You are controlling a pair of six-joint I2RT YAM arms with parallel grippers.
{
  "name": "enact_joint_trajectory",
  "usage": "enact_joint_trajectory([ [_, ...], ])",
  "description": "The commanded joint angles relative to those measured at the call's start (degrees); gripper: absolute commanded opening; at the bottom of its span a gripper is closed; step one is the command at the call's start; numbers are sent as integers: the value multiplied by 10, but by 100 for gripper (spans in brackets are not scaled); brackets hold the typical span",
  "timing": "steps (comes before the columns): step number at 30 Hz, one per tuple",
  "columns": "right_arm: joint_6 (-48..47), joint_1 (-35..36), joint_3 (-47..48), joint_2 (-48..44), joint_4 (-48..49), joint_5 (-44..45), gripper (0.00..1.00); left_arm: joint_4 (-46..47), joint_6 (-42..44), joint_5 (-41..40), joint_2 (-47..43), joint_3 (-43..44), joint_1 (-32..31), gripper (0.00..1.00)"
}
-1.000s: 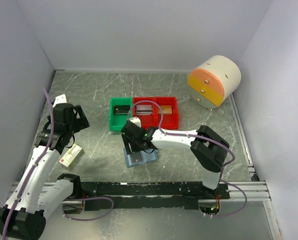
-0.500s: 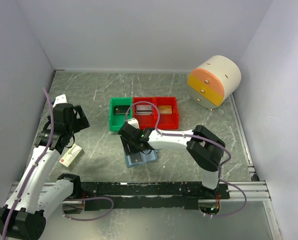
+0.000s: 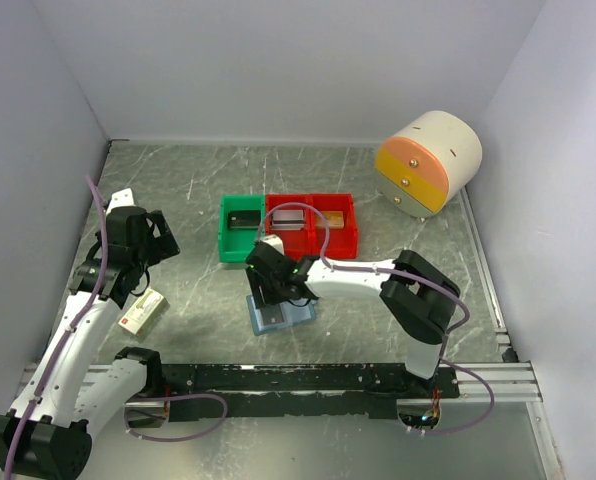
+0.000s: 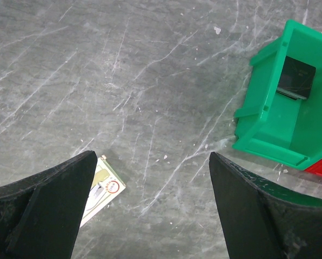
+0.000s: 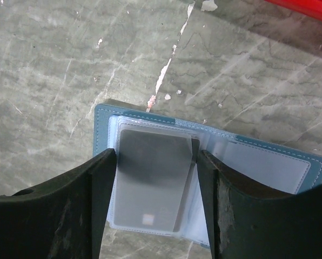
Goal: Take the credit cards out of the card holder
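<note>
The card holder [image 3: 281,316] lies open on the table, slate-blue outside and pale blue with clear sleeves inside [image 5: 269,162]. A dark grey credit card [image 5: 150,178] sits in the top sleeve, and the edge of a second one peeks out on its right. My right gripper [image 5: 156,152] is low over the holder [image 3: 271,290], its jaws apart and straddling the grey card, with both pads right at the sleeve's side edges. I cannot tell whether they press on it. My left gripper [image 3: 158,240] hangs wide open over bare table [image 4: 153,156], holding nothing.
A green bin [image 3: 240,228] holding a dark card [image 4: 296,78] stands beside two red bins [image 3: 313,225] behind the holder. A cream-and-red small box [image 3: 143,310] lies under the left arm. A round cream and orange drawer unit [image 3: 428,160] stands at the back right.
The right gripper's jaws have narrowed around the grey card while the arm shifted slightly over the holder. The left arm has not moved.
</note>
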Motion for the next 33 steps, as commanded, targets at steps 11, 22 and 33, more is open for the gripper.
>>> enact_joint_trajectory([
  [11, -8, -38, -83, -29, 89, -88, 59, 15, 0, 75, -3, 1, 5, 98],
  [22, -8, -42, -90, -28, 101, -96, 60, 176, -161, 445, -66, -162, -33, 86],
  [33, -7, -42, -95, -33, 108, -94, 60, 214, -282, 267, -42, -248, -289, 58],
])
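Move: The credit cards I'm going for, the grey stack in the left page of the open holder, lie about 27 cm to the right of my left hand, 7 cm back and 17 cm below it. From that hand, the green bin is some 20 cm right and 12 cm ahead, the cream box 8 cm back and 5 cm left. My right hand is already on the stack, whose middle is about 2 cm back and 1 cm below. With my right hand I keep the card stack pinched by its sides almost in place, rolling about 10 degrees so its left side rises. After a short pause I swing my open left hand about 20 cm right towards the stack, level at first, then also 10 cm back and 8 cm down, turning clockwise some 35 degrees, rolling its left side down and partly closing its fingers, still touching nothing. ##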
